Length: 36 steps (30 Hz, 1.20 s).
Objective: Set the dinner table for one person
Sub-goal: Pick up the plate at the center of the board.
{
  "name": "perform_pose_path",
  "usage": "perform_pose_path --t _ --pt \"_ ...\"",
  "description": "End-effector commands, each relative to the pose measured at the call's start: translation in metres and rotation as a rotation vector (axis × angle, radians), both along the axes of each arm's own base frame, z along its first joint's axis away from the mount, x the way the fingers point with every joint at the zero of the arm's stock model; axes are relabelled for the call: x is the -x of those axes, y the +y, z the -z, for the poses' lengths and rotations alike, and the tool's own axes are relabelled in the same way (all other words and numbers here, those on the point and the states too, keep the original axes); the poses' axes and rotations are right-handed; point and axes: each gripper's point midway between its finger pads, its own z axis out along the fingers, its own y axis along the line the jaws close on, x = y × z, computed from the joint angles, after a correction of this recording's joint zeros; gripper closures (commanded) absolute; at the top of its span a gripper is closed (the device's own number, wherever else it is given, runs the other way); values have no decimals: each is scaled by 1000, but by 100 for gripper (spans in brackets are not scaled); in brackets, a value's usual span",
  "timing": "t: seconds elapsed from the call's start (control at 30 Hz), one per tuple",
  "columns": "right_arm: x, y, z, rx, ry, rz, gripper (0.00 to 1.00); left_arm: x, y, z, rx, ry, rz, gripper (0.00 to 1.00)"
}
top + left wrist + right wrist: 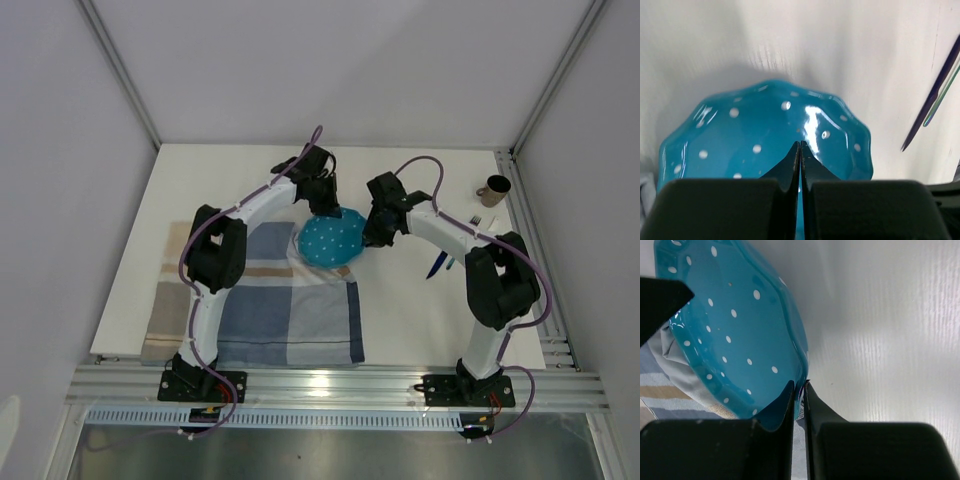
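A teal plate with white dots [330,245] [765,135] [740,330] sits at the far right corner of the blue-and-beige checked placemat [280,310] [670,395] on the white dinner table [420,310] [840,50] [880,340]. My right gripper [375,235] [799,385] is shut on the plate's right rim, which runs between its fingers. My left gripper [327,205] [800,142] is at the plate's far edge, shut, with its tips together over the plate's inside. The cloth corner is bunched under the plate.
A blue-handled utensil [437,265] [935,95] lies on the table right of the plate. A brown mug [492,190] stands at the far right, with a pale utensil [478,218] beside it. Aluminium rails [330,385] edge the table's near side.
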Motion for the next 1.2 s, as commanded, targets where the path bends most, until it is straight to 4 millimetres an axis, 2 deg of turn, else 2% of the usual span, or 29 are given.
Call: perform_pose_path --t 0.0,0.07,0.23,0.33,0.4,0.43,0.6,0.77,0.8,0.9,0.97,1.0,1.03,1.17 --pt "4 11 -23 -24 -71 -49 100 -7 -2 -35 51 -83 11 100" --pt "-2 1 -21 31 -90 -28 100 -4 2 -30 36 -71 9 99" --pt "-7 0 -21 24 -98 -25 100 3 22 -9 -82 -14 -21 99" --pt "-7 -4 -23 42 -110 -23 100 3 30 -6 -106 -18 -39 99" --pt "-7 -7 -23 51 -113 -21 100 -1 35 -8 -104 -20 -59 94" --pt "-7 -8 -24 51 -115 -22 100 -2 36 -8 -104 -17 -63 87" --pt "-4 -11 -23 53 -115 -15 100 -9 57 1 -116 28 -121 70" --pt "-4 -12 -25 52 -122 -17 100 -10 61 3 -61 67 -118 51" --pt "-4 -12 -25 53 -122 -18 100 -9 60 9 -53 91 -116 49" --pt "-4 -12 -27 53 -129 -17 100 -12 58 3 -16 120 -109 47" --pt "-4 -13 -29 52 -135 -18 100 -10 58 13 -2 175 -94 47" --pt "-4 -13 -29 53 -138 -18 100 -11 56 6 6 181 -88 47" --pt "-5 -13 -30 52 -142 -19 100 -10 58 14 -8 206 -89 47" --pt "-4 -13 -30 52 -142 -19 100 -8 63 21 -44 222 -69 48"
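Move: The plate's middle is about 6 cm back from the left hand, level sideways and some 4 cm lower; the shut left fingers are over its far part. The striped cloth, which the plate partly covers, has its middle about 21 cm back and 19 cm left of that hand, 5 cm lower. For the right hand, already pinching the rim, the plate's middle is about 8 cm left, 1 cm ahead and 2 cm lower; the blue knife is some 18 cm right, 5 cm back, 4 cm lower. The plate stays pinched by its right rim as the right hand eases barely 1.5 cm to the right. Across its far side the left hand travels about 6 cm left and sinks some 2.5 cm, opening from shut to about half and tipping down some 10 degrees, so that its fingers come to straddle the far-left rim, not yet closed on it. ##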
